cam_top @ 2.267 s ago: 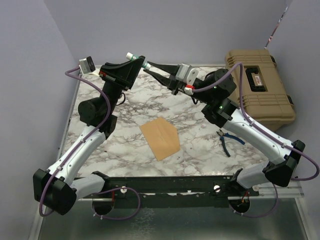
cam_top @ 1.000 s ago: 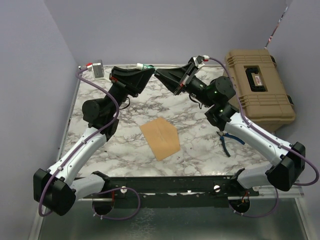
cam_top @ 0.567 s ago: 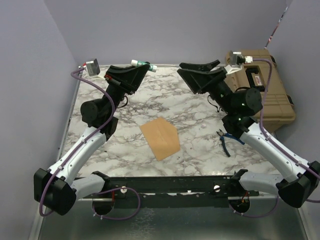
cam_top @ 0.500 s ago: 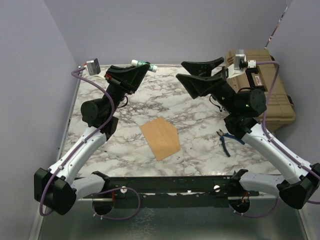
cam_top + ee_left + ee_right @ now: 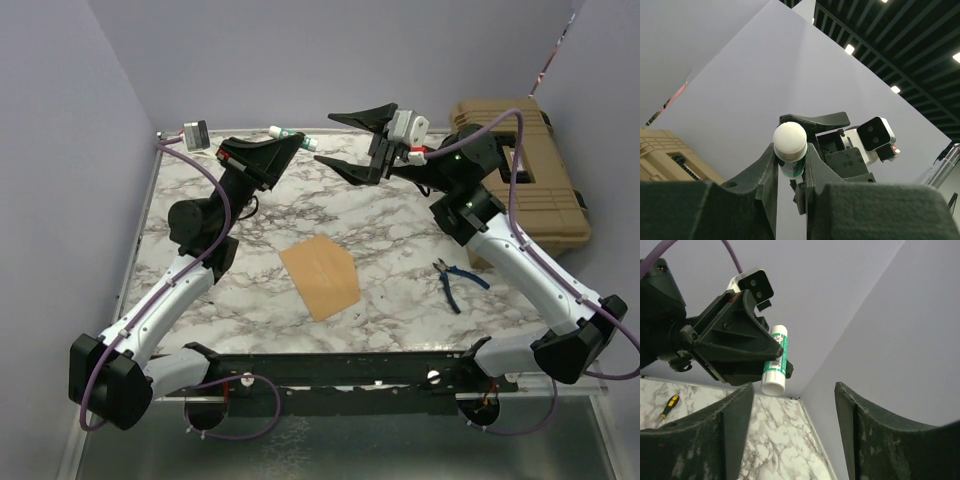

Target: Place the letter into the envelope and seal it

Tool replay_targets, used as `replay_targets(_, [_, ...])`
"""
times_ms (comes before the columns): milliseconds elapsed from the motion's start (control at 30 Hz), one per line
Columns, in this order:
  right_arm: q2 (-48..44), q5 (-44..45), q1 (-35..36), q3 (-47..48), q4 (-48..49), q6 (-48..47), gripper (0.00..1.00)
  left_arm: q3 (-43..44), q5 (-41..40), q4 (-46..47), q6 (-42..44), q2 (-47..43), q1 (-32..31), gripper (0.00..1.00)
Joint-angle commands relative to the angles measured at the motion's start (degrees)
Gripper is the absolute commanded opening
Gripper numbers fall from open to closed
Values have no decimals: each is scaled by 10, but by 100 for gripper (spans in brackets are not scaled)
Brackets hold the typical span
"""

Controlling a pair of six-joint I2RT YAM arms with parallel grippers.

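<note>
The orange-brown envelope (image 5: 320, 277) lies flat on the marble table (image 5: 400, 215), between the two arms. The letter is out of view. High above the table's far side, my left gripper (image 5: 291, 141) is shut on a white glue stick with a green label (image 5: 284, 131). In the left wrist view the glue stick (image 5: 790, 142) sits pinched between the fingertips (image 5: 814, 156). My right gripper (image 5: 323, 139) faces it from the right, open and holding nothing. In the right wrist view the glue stick (image 5: 776, 360) hangs just beyond my right gripper (image 5: 794, 390), held by the left gripper (image 5: 735, 340).
A tan hard case (image 5: 520, 170) stands at the right rear. Blue-handled pliers (image 5: 457, 281) lie on the table's right side. A yellow-handled screwdriver (image 5: 667, 406) lies on the marble. Purple walls close in the back and both sides.
My right gripper opened, drew away to the right, then swung back toward the glue stick with its jaws wide. The left gripper kept hold of the glue stick and barely moved.
</note>
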Motion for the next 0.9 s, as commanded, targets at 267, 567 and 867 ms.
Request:
replay_targets(267, [33, -79, 3, 39, -29, -67, 51, 2, 6, -14, 12, -13, 1, 0])
replay_targets(567, [51, -106, 4, 48, -8, -26, 36, 7, 11, -16, 28, -17, 2, 0])
replay_targets(867, [45, -70, 4, 20, 72, 60, 4, 11, 15, -16, 39, -17, 2, 0])
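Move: The glue stick is held out in the left fingers. Its white free end lies about 3 cm left of the open right gripper, level fore and aft, and some 2 cm below; that end is roughly 3 cm right of the left hand point, 1 cm back and 1 cm lower. The envelope lies on the table about 2 cm left of the right hand, some 7 cm back and 50 cm below. Bring the right gripper in towards the glue stick's free end, about 2 cm to the left and some 2 cm down, turning the wrist only a few degrees counter-clockwise. Close the wide-open fingers all along the way until they pinch that white end from both sides, while the left gripper stays nearly in place and keeps its hold of the stick. ##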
